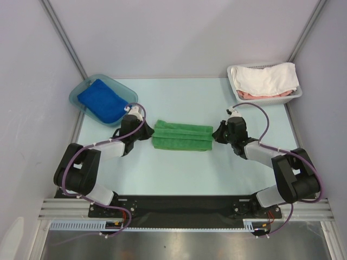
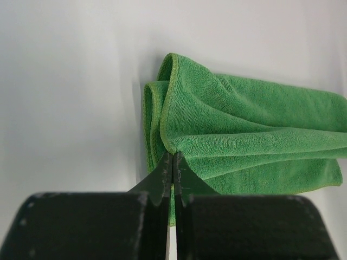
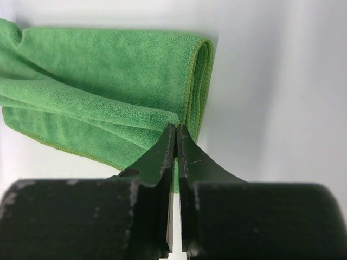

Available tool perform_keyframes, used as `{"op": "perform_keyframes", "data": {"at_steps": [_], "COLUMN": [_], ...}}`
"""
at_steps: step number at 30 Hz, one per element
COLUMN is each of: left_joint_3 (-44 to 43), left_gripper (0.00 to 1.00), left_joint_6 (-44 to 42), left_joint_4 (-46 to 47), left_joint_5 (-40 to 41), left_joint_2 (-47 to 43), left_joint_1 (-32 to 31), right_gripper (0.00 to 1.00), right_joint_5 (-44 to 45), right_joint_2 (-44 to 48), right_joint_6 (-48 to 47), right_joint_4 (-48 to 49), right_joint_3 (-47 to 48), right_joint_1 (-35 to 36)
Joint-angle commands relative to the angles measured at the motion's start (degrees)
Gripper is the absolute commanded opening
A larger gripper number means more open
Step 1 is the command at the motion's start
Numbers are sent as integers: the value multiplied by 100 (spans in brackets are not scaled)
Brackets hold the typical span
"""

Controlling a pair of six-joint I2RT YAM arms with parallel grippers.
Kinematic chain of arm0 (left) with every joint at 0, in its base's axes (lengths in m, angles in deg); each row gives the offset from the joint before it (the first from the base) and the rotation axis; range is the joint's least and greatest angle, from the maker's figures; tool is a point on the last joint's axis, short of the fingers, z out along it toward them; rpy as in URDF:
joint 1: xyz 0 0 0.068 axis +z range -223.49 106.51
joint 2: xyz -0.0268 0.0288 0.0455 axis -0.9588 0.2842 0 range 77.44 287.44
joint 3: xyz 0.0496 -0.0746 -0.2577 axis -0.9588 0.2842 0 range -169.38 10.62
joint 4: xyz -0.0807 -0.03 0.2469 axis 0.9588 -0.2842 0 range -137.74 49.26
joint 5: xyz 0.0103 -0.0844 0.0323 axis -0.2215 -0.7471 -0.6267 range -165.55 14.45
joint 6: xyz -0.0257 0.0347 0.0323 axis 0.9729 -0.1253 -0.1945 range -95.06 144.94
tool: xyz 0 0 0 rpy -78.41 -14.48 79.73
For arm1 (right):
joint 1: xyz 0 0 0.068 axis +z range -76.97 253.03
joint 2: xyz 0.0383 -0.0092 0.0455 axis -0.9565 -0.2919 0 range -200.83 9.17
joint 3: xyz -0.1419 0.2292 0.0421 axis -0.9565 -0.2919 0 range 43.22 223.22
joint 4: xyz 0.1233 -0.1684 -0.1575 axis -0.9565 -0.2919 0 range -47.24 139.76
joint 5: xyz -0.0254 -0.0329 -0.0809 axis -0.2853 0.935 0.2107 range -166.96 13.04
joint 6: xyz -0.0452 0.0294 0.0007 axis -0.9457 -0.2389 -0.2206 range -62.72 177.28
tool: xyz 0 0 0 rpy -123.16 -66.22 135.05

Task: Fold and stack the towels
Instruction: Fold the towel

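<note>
A green towel [image 1: 181, 135], folded into a long strip, lies across the middle of the table. My left gripper [image 1: 149, 134] is at its left end. In the left wrist view the left gripper [image 2: 173, 157] is shut on the hemmed corner of the green towel [image 2: 255, 135]. My right gripper [image 1: 216, 134] is at the strip's right end. The right wrist view shows the right gripper [image 3: 176, 130] shut on a corner of the green towel [image 3: 108, 81]. A royal blue towel [image 1: 103, 100] lies folded in a bin at the back left.
The blue towel's translucent bin [image 1: 116, 82] stands at the back left corner. A white basket [image 1: 268, 99] at the back right holds a white cloth [image 1: 265, 77] over a pinkish item [image 1: 255, 95]. Pale walls close in the table [image 1: 179, 173].
</note>
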Motion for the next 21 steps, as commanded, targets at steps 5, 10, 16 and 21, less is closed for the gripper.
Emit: {"op": "perform_keyframes", "data": {"at_steps": [5,10,16,21], "left_joint_3": [83,276,584,576], "left_gripper": [1,15,24,28], "left_joint_6": [47,47,100,73], "left_joint_4": [47,213,161,-225], "left_joint_5": [-77,-393,-210,-51], "left_joint_2": [-304,-322,-822,-1420], "left_joint_1": [-8,-17,-43,-78], "right_gripper": [1,19,45,47], "right_joint_5": [237,211,114,281], "right_joint_2": [172,234,690,1323], "right_joint_6": [64,152,284,328], "right_joint_4": [268,356,163,-250], "right_joint_3": [-147,-323,-490,-429], "right_joint_1": [5,23,40,40]}}
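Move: Both hands hold an end of the towel's turned-over flap just above the layers beneath. The towel's near-left corner lies about 6 cm back from the left hand, level sideways and 2 cm below; the blue towel is some 12 cm ahead and 17 cm to its left. From the right hand the towel's near-right corner is about 5 cm back, level sideways and 2 cm below, and the white towel some 21 cm ahead and 20 cm to its right. Both hands draw the pinched flap back towards the towel's near edge, sinking about 1 cm onto the lower layers while the fingers open, the right pair plainly wider than the left. The left hand travels some 3 cm back and the right about 2 cm; then both stop drawing back and rise 2 to 3 cm off the towel, fingers apart and the flap's ends let go. ##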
